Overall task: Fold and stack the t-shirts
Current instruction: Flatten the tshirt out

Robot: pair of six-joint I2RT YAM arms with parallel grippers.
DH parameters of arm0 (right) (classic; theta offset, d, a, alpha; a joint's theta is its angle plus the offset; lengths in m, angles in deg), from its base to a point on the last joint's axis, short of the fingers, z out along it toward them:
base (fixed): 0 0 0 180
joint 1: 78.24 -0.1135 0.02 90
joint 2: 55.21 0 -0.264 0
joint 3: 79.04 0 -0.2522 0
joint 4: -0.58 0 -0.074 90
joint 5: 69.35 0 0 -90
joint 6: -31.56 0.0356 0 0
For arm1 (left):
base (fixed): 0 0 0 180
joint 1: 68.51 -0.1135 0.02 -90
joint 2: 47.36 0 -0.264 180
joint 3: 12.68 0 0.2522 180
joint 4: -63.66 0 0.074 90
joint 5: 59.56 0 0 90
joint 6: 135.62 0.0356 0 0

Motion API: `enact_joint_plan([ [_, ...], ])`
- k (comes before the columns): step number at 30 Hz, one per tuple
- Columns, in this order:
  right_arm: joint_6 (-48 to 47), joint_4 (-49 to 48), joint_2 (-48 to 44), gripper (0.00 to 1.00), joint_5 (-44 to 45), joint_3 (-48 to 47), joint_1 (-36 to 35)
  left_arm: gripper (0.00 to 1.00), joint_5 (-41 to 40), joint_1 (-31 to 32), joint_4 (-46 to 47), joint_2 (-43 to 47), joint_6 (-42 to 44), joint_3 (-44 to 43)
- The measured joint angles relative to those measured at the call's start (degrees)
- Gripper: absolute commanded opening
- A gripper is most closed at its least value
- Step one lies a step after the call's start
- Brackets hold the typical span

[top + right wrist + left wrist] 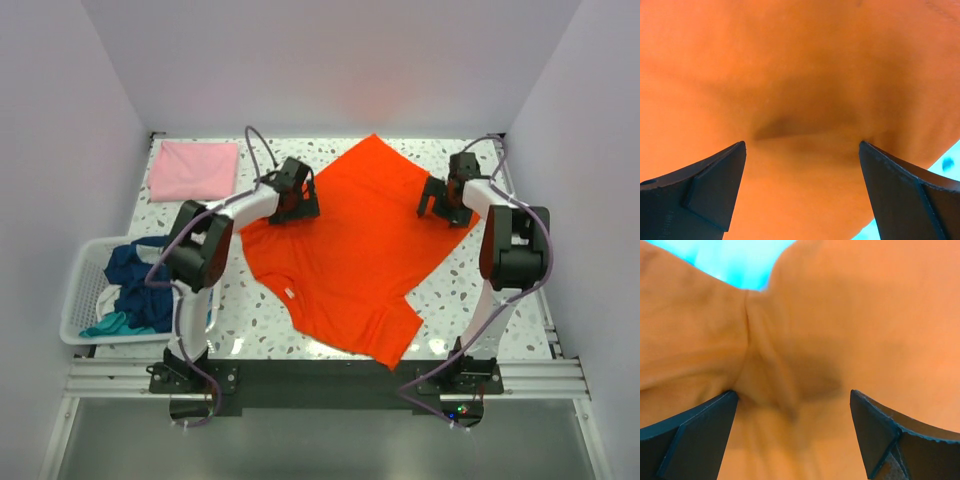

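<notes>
A bright orange-red t-shirt [350, 245] lies spread out on the speckled table [250, 330], collar toward the near edge. My left gripper [296, 200] rests open on the shirt's far left part, its fingertips pressed down on a creased sleeve seam [752, 347] with cloth between them. My right gripper [443, 203] stands open on the shirt's far right corner, tips pushed into the cloth [800, 125] and a low ridge raised between them. A folded pale pink t-shirt [194, 170] sits at the far left. Dark blue [140, 280] and teal [115, 324] t-shirts lie heaped in the basket.
A white slatted basket [80, 300] stands at the table's left edge, beside the left arm. Grey walls close in the table on three sides. The arms' bases sit on a dark rail [330, 380] at the near edge.
</notes>
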Motion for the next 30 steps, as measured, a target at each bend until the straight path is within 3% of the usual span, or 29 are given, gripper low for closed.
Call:
enact_joint_plan([
  [7, 6.5, -5.1, -15.2, 0.99, 2.4, 20.9, 0.2, 1.0, 2.5, -1.7, -6.0, -29.4, 5.5, -46.8],
  [10, 8.4, -5.2, -21.2, 0.99, 2.4, 27.4, 0.2, 1.0, 5.9, -1.8, -3.5, -34.7, 6.8, -54.8],
  [15, 9.6, 0.3, -26.1, 0.99, 2.2, 30.7, 0.2, 1.0, 11.3, -2.3, 0.5, -32.4, 7.4, -50.3],
  [20, 9.3, 5.1, -30.6, 0.99, 1.7, 28.6, 0.2, 1.0, 11.5, -2.5, -0.7, -27.3, 8.2, -45.9],
  [30, 7.0, 6.1, -33.2, 0.99, 0.5, 18.5, 0.2, 1.0, 7.8, 0.7, 3.7, 6.5, 8.0, -13.3],
])
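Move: The orange t-shirt lies right under both hands: its middle is about 8 cm back and 9 cm right of the left hand, some 9 cm back and 22 cm left of the right hand. Its far corner is about 15 cm ahead and 15 cm right of the left hand. From that hand, the folded pink t-shirt sits some 8 cm ahead and 25 cm left. Both open hands drag the t-shirt clockwise, left some 17 cm forward-right, right 15 cm back, then both rise. ##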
